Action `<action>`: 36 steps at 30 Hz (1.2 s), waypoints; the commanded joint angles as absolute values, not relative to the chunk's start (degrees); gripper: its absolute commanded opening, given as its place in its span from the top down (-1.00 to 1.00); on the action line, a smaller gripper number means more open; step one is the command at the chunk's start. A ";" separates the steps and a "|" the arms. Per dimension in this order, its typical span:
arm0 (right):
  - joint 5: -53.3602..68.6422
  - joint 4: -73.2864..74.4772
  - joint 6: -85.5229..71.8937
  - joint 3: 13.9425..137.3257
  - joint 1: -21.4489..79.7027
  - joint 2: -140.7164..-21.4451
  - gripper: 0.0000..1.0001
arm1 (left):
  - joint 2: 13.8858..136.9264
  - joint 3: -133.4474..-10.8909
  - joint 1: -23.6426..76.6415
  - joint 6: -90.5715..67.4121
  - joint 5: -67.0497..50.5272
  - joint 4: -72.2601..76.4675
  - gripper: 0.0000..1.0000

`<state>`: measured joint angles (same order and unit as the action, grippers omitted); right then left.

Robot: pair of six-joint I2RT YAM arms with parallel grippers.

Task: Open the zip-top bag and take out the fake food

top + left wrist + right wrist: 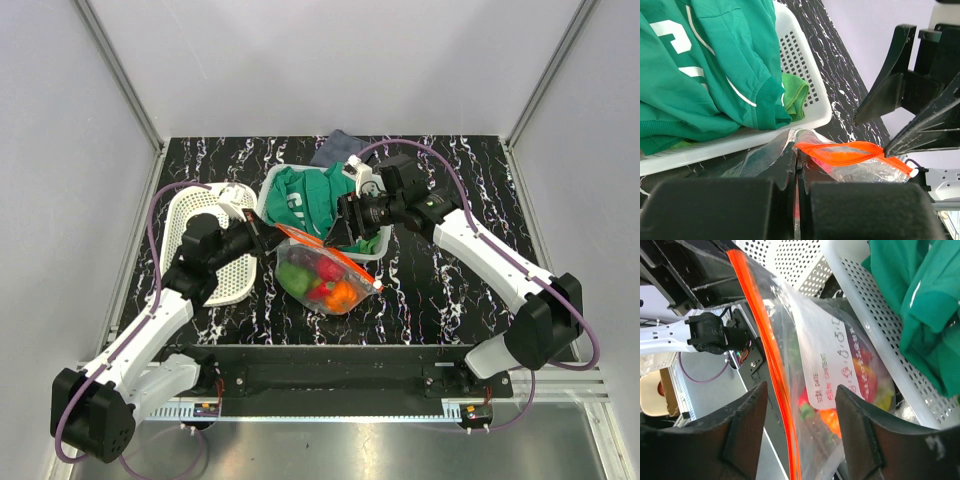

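The zip-top bag (345,272) hangs between the two arms at the table's middle, its orange-red zip strip (330,256) running diagonally. Red, orange and green fake food (322,284) shows through the clear plastic. My left gripper (272,233) is shut on the bag's upper left corner; in the left wrist view its fingertips (790,162) pinch clear film beside the zip strip (855,151). My right gripper (802,405) stands open, its jaws on either side of the zip strip (771,365) without touching it. The fake food (865,377) lies behind the bag's white label.
A white perforated basket (268,196) with a green garment (310,200) stands just behind the bag. A flat white perforated tray (200,215) lies at the left. A grey cloth (335,148) lies at the back. The table's metal front rail (330,375) runs below the bag.
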<state>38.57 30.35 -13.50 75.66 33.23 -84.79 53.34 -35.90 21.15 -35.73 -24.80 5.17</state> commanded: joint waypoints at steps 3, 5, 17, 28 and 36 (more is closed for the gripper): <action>36.74 25.58 -13.62 79.80 35.42 -87.27 -0.12 | 51.86 -37.62 21.01 -34.72 -27.25 6.77 1.00; 36.83 25.40 -13.80 80.24 35.77 -88.06 0.01 | 51.77 -37.62 21.01 -34.80 -27.42 6.68 1.00; 32.43 25.31 -11.87 73.94 37.18 -86.58 0.09 | 51.42 -38.67 21.01 -33.93 -27.77 4.93 1.00; 31.91 24.08 -18.10 64.08 37.53 -72.97 1.00 | 57.38 -46.48 21.01 -29.72 -35.31 -2.72 1.00; 22.08 24.34 -26.88 57.84 37.53 -58.38 1.00 | 55.11 -50.97 22.67 -28.65 -37.27 -7.82 -0.03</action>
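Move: The orange zip strip slants under the right hand's open fingers, its middle about 2 cm back and 4 cm below them. From that hand the white slider lies some 9 cm right, 6 cm back and 6 cm lower, the food roughly 7 cm back, 2 cm left and 12 cm below, and the jersey basket about 11 cm straight ahead and 17 cm down. For the left hand, still pinching the bag's corner, the strip's middle is some 9 cm right, 3 cm back and 4 cm below. The zip strip gets pinched by the right hand, which first eases about 2 cm left, then dips some 5 cm onto it and draws back as its half-open fingers shut. Keeping hold, it rises about 7 cm while going back and right. The left hand nearly holds still, then opens partway, letting go of the corner while shifting a couple of centimetres up, right and back. ##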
